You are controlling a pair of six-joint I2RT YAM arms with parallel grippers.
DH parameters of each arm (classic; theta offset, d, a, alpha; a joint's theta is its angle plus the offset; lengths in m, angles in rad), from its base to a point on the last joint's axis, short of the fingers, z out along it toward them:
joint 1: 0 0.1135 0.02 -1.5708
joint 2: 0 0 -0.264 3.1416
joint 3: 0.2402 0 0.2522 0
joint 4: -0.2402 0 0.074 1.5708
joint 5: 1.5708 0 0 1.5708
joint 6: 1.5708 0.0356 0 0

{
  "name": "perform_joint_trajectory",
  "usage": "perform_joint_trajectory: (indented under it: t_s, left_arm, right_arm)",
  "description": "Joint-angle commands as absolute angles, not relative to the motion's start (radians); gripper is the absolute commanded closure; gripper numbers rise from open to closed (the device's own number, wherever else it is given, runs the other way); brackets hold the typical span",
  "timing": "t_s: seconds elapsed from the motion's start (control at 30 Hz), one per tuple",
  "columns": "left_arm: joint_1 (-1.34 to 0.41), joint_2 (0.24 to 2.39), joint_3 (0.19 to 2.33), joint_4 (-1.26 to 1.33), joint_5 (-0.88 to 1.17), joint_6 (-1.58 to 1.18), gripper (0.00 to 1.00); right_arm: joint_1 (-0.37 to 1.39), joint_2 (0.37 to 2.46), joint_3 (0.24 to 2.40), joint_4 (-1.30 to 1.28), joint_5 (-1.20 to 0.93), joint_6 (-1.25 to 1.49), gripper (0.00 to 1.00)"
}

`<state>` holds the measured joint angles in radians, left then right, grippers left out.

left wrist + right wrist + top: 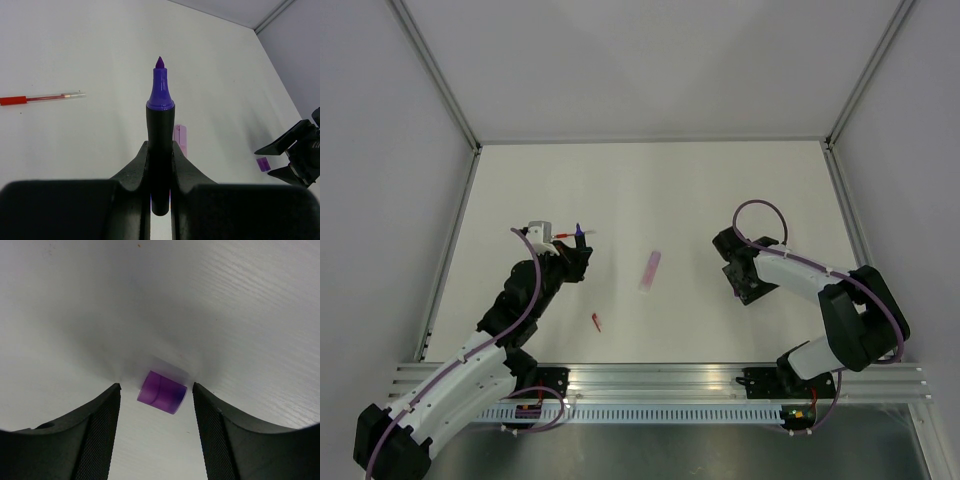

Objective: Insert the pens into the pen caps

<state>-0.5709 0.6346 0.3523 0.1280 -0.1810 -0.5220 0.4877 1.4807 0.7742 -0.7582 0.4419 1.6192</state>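
My left gripper (160, 145) (574, 254) is shut on a dark-bodied marker (160, 125), whose purple tip (578, 230) points away from the wrist. The thin red pen (40, 98) (564, 236) lies on the table just left of that tip. Nearer the arms lies the slim red cap (596, 321). My right gripper (156, 386) (745, 285) is down at the table, open, one finger on each side of the stubby purple cap (162, 392) (263, 164) with a gap to each. The cap lies on its side.
A short pale lilac piece (650, 270) (180, 139) lies on the white table (650, 180) between the two arms. Grey walls with metal posts enclose the table on three sides. A slotted rail (660, 385) runs along the near edge.
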Motion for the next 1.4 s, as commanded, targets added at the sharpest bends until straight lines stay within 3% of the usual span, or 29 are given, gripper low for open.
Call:
perform_joint_trajectory:
  t_s: [0.0,0.47,0.67,0.93,1.23,1.37]
  left_arm:
    - [-0.571,0.627,0.380,0.143,-0.192,-0.522,0.98]
    - [-0.571,0.632,0.380,0.141,-0.212,-0.518,0.98]
    - [-0.571,0.623,0.376,0.141,-0.209,-0.522,0.98]
    - [-0.571,0.612,0.376,0.141,-0.207,-0.525,0.98]
    - [-0.571,0.626,0.382,0.137,-0.216,-0.529,0.98]
    - [-0.571,0.621,0.385,0.130,-0.213,-0.526,0.98]
  right_arm:
    - [0.485,1.491,0.756,-0.724,0.436,1.638,0.35]
    - [0.485,1.522,0.756,-0.583,0.436,1.225,0.60]
    - [0.483,1.542,0.851,-0.322,0.210,0.706,0.58]
    - [0.486,1.664,1.192,-0.454,0.083,-0.006,0.59]
    - [0.486,1.825,1.293,-0.476,0.175,-0.380,0.59]
    - [0.486,1.937,1.386,-0.550,0.045,-0.527,0.61]
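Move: The purple pen cap lies on the table almost between the open right fingertips, about 1 cm ahead of the right hand and 1 cm below it. From that hand, the pink pen lies about 7 cm ahead and 27 cm to the left at table height, while the uncapped black pen is held about 44 cm left, 2 cm ahead and some 18 cm higher. From the left hand, the cap lies about 43 cm right, 2 cm back and 18 cm below. Easing forward low over the table, the right hand closes its fingers on the sides of the purple cap, then swings it about 15 cm forward and 8 cm left in an arc, rising nearly 9 cm and then sinking to about 3 cm above its starting height. Meanwhile the wrist turns some 105 degrees counter-clockwise, with some tilt. The left hand keeps hold of the black pen. ##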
